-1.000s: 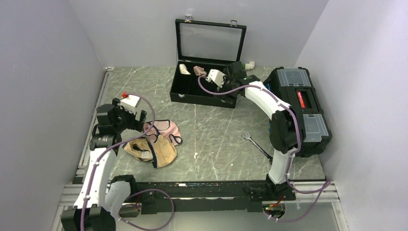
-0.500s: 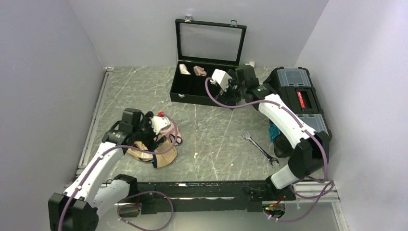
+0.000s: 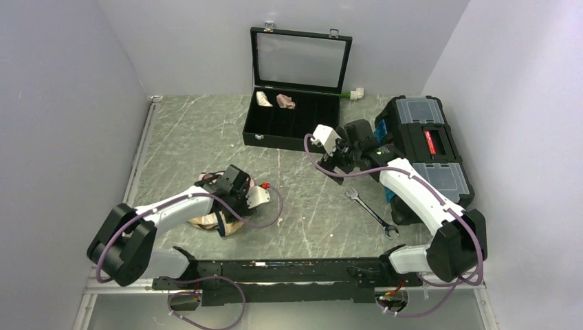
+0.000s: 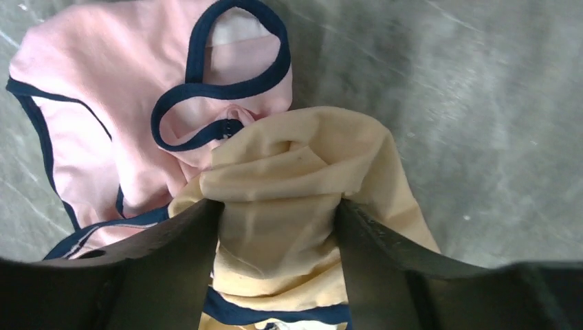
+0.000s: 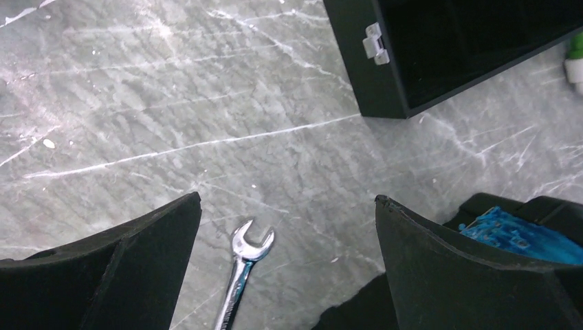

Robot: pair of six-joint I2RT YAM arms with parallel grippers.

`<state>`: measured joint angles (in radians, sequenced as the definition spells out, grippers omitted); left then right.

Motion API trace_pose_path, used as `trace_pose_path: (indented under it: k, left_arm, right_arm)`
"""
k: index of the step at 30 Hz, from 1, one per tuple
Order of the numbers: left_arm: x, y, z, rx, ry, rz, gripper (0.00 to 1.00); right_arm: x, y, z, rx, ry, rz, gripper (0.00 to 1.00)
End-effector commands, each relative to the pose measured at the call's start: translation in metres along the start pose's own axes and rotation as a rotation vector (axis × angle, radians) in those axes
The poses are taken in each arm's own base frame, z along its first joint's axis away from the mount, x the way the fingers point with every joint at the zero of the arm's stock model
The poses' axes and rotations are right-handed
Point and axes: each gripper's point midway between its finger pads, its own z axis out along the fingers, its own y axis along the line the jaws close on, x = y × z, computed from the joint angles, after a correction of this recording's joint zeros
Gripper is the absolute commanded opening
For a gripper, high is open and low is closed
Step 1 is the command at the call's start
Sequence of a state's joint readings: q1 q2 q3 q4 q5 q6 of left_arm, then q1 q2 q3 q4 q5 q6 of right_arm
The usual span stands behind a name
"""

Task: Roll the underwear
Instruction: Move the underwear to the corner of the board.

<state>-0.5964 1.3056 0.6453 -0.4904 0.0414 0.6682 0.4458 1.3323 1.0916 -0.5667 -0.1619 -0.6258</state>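
The tan-beige underwear (image 4: 295, 185) with navy edging lies crumpled on the table at the left, partly over a pink pair (image 4: 89, 103). In the top view the underwear (image 3: 204, 221) is mostly hidden under my left arm. My left gripper (image 4: 278, 206) is down on it, and both fingers press against a bunched fold that fills the gap between them. The left gripper (image 3: 221, 208) points down and left into the pile. My right gripper (image 3: 337, 163) hovers open over bare table near the centre, with nothing between its fingers (image 5: 158, 247).
An open black case (image 3: 289, 134) stands at the back with a cream roll (image 3: 262, 98) and a pink roll (image 3: 285, 101) inside. A steel wrench (image 3: 371, 213) lies right of centre. A black toolbox (image 3: 426, 151) sits at the right.
My left arm swung down and right onto the pile, and its fingers closed in on the tan fabric. My right arm pulled back from the case toward the table's middle.
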Motion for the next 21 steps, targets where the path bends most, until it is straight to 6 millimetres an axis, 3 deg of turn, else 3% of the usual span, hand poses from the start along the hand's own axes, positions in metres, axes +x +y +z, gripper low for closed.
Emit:
trace_pose_path:
  k: [1,5,7,9,15,18,21]
  left_arm:
    - [0.01,0.037,0.007,-0.144,0.104,0.039,0.6]
    - [0.039,0.054,0.006,-0.137,0.173,-0.03,0.41]
    - [0.051,0.072,0.001,-0.144,0.184,-0.107,0.27]
    - [0.066,0.089,-0.005,-0.154,0.191,-0.193,0.2]
    - [0.086,0.13,-0.026,-0.208,0.15,-0.398,0.19]
    - [0.086,0.133,-0.03,-0.182,0.127,-0.474,0.21]
    - [0.08,0.124,-0.031,-0.145,0.097,-0.511,0.31]
  right_arm:
    - [-0.002,0.002,-0.007,0.018,-0.041,0.029,0.99]
    - [0.005,0.005,-0.005,0.024,-0.036,0.029,0.99]
    - [0.007,0.007,-0.002,0.021,-0.035,0.033,0.99]
    - [0.009,0.009,0.001,0.014,-0.036,0.039,0.99]
    - [0.013,0.013,0.011,-0.01,-0.027,0.058,0.99]
    - [0.015,0.015,0.013,-0.014,-0.021,0.06,0.99]
    - [0.016,0.016,0.014,-0.016,-0.021,0.061,0.99]
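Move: The beige underwear lies rumpled right under the left hand, a fold of it already between the open fingers; its middle is some 3 cm to the hand's left, 2 cm back and 1 cm lower. The pink underwear adjoins it, about 7 cm ahead of the hand and 1 cm right. The black case stands roughly 26 cm ahead and 17 cm right. From the right hand, the beige underwear is about 35 cm left, 12 cm back and 16 cm below. Forward first, then in a sweep to the left, the left hand travels about 13 cm left and 10 cm forward, low over the table, shutting its fingers on the fold of beige underwear early on and dragging it along. It turns counter-clockwise nearly 30 degrees and lifts a couple of centimetres at the end. The empty right hand sinks about 2.5 cm, staying open. ##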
